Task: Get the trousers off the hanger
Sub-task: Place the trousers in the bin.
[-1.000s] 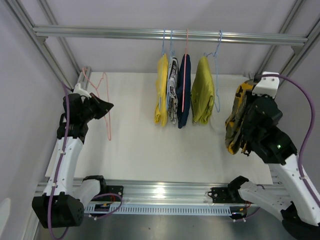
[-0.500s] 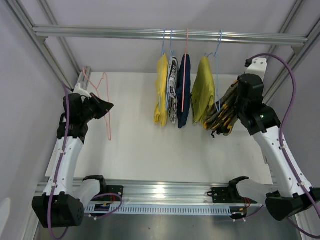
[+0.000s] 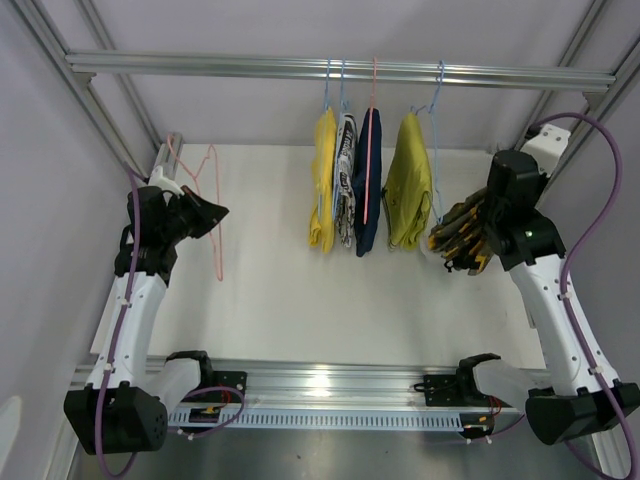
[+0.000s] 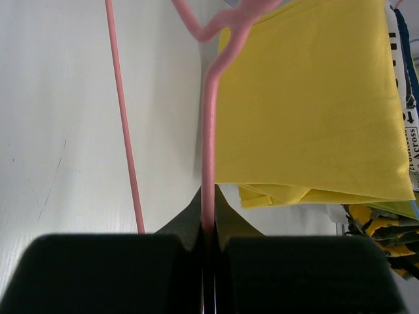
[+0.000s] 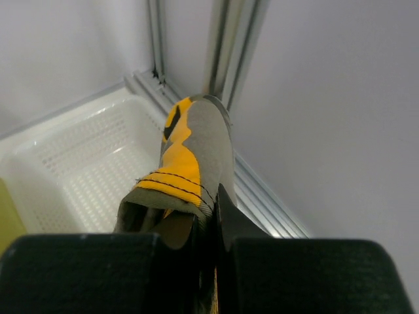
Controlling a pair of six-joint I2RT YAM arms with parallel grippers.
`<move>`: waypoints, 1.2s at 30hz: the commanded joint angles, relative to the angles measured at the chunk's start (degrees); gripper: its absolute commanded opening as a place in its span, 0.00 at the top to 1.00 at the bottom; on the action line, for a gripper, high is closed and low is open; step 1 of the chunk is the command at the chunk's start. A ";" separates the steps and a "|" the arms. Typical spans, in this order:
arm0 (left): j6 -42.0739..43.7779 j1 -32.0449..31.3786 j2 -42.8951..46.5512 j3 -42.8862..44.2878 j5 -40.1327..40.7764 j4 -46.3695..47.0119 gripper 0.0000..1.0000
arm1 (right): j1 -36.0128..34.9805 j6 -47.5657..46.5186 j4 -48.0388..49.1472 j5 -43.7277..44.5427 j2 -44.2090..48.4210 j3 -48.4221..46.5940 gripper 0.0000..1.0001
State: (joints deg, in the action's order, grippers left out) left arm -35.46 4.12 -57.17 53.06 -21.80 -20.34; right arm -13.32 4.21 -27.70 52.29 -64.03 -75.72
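Note:
My right gripper [image 3: 478,232] is shut on the camouflage trousers [image 3: 457,235] and holds them bunched in the air, just right of the hanging row. In the right wrist view the camouflage cloth [image 5: 195,154] is pinched between the fingers [image 5: 208,219]. My left gripper [image 3: 207,214] is shut on a bare pink hanger [image 3: 216,245] at the left; its wire [image 4: 208,131] runs through the closed jaws [image 4: 208,226]. Yellow trousers [image 3: 322,180], black-and-white trousers [image 3: 346,180], navy trousers [image 3: 368,180] and mustard-olive trousers [image 3: 407,182] hang on hangers from the rail [image 3: 250,66].
The blue hanger [image 3: 436,150] of the mustard-olive trousers hangs on the rail at the right end of the row, close to the camouflage trousers. A white perforated basket [image 5: 72,163] lies below the right gripper, beside aluminium frame posts [image 5: 226,46]. The yellow trousers [image 4: 308,98] fill the upper right of the left wrist view.
My right arm swung the camouflage trousers from the right side towards the hanging row, lowering and bunching them, then eased slightly back right. The left arm and pink hanger have not moved.

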 commanded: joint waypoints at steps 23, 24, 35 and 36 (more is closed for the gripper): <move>1.71 -1.83 0.13 2.84 -1.75 1.70 1.00 | 4.89 12.93 10.30 2.56 -9.88 4.54 1.00; 1.71 -1.83 0.13 3.01 -1.75 1.71 1.00 | 4.97 12.67 10.39 2.29 -10.93 3.57 1.00; 1.71 -1.83 0.48 3.10 -1.49 1.71 0.99 | 5.06 10.56 9.51 -1.57 -25.69 -10.22 1.00; 1.71 -1.92 0.56 2.93 -1.58 1.71 0.99 | 5.06 10.73 9.51 -2.10 -26.66 -11.02 1.00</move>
State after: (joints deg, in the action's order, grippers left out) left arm -35.35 2.63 -57.23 53.36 -22.70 -20.32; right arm -8.49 13.93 -22.39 51.20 -88.90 -81.56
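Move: The white bin's middle lies about 17 cm ahead of the right hand, some 3 cm to its right and about 32 cm below; this hand still holds the camouflage trousers. The hanging olive trousers are its nearest neighbour, roughly 16 cm left of the hand, 6 cm farther out and some 6 cm lower. For the left hand, the bin is about 60 cm to the right, 17 cm farther out and 20 cm below. After easing back and to its right by 2 to 3 cm with a slight lift, the right hand sinks about 11 cm, then swings forward some 12 cm, low and nearly level, taking the camouflage trousers farther out over the bin. The wrist first turns about 10 degrees clockwise, then partly back as the fingers tip slightly down. They stay shut on the cloth. ##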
